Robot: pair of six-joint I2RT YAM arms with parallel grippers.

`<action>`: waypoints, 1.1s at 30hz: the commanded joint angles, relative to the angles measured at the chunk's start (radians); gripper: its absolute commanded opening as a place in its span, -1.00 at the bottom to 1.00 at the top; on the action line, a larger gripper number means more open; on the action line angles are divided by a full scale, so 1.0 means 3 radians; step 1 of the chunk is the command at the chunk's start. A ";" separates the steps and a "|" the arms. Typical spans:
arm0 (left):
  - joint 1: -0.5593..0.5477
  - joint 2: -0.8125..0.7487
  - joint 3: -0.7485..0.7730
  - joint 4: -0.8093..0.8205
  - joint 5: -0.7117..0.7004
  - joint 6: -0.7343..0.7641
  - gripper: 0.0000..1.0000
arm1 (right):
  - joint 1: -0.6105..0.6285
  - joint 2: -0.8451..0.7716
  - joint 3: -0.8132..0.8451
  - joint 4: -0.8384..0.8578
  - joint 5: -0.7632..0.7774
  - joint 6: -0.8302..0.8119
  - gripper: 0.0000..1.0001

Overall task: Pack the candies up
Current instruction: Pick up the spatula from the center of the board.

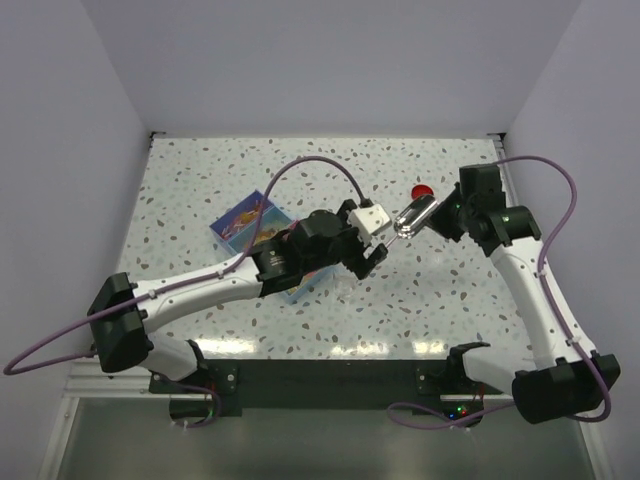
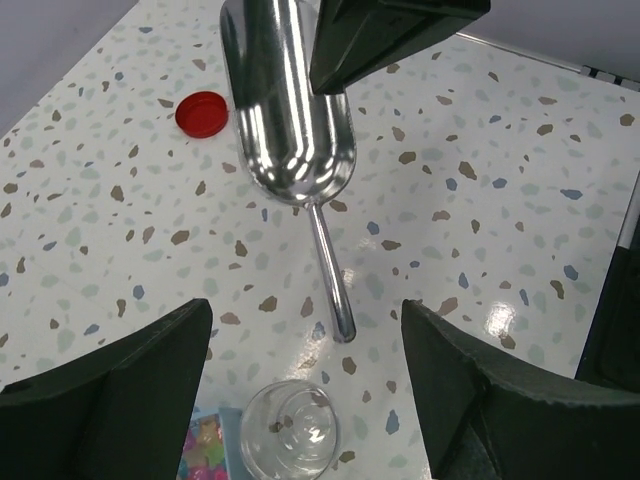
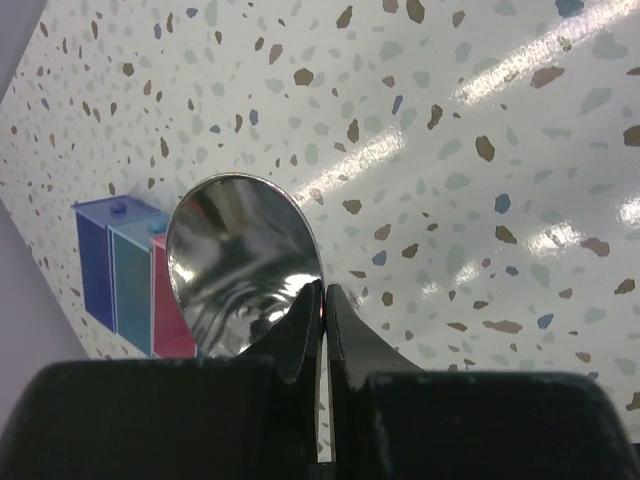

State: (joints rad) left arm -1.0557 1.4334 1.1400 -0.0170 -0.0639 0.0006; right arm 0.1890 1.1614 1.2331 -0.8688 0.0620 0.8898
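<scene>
The candies point(image 2: 203, 446) show as a speckled patch in a blue box point(image 1: 248, 224) at centre left, partly under my left arm. My right gripper point(image 3: 322, 288) is shut on the rim of a shiny metal scoop point(image 3: 240, 260), holding it above the table with its bowl empty. The scoop point(image 2: 288, 110) points its thin handle point(image 2: 333, 285) toward my left gripper point(image 2: 305, 312), which is open, the handle's end lying about level with its fingertips. A clear empty glass jar point(image 2: 291, 432) stands on the table just below the left gripper.
A round red lid point(image 2: 201, 113) lies on the speckled table beyond the scoop, seen also in the top view point(image 1: 421, 190). The box's blue, teal and pink sides point(image 3: 125, 275) show behind the scoop. White walls enclose the table on three sides.
</scene>
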 commanded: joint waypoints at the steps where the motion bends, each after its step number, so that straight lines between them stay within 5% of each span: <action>1: -0.0116 0.0145 0.0239 0.0225 -0.0037 0.0213 0.62 | 0.0055 -0.0128 -0.0096 -0.0024 0.0110 0.0276 -1.00; 26: -0.0214 0.0755 0.0546 0.0210 -0.0518 0.0218 0.04 | 0.0193 -0.0231 -0.0311 0.0063 0.0228 0.0475 -1.00; 33: -0.0214 0.0785 0.0526 0.0174 -0.0513 0.0213 -0.29 | 0.0214 -0.0226 -0.0337 0.0109 0.0207 0.0516 -1.00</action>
State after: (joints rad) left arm -1.1145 1.6653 1.2610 0.0120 -0.2081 0.0471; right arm 0.2440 1.1069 1.1320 -0.8684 0.1066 1.0187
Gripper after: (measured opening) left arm 0.368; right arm 0.018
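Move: The spatula is already in the air, its bowl held by the right hand. Its handle is some 5 cm to the left hand's right, 4 cm ahead and 2 cm lower, and about 10 cm left of the right hand, 4 cm nearer and 1 cm lower. From the left hand, the glass jar stands about 18 cm below, 4 cm to the left and level in reach; the candy box lies 22 cm left, 6 cm ahead and 19 cm below. The left hand, fingers open, goes right towards the spatula's handle for about 4 cm, then sinks some 4 cm while edging 2 cm forward, its left side tipping up a few degrees, and it stops with the handle between its fingertips just short of the bowl, the fingers narrowing all along to under half open. Meanwhile the right hand keeps its shut grip on the bowl and eases about 2 cm back and 2 cm down, bringing the handle end in towards the left hand. ##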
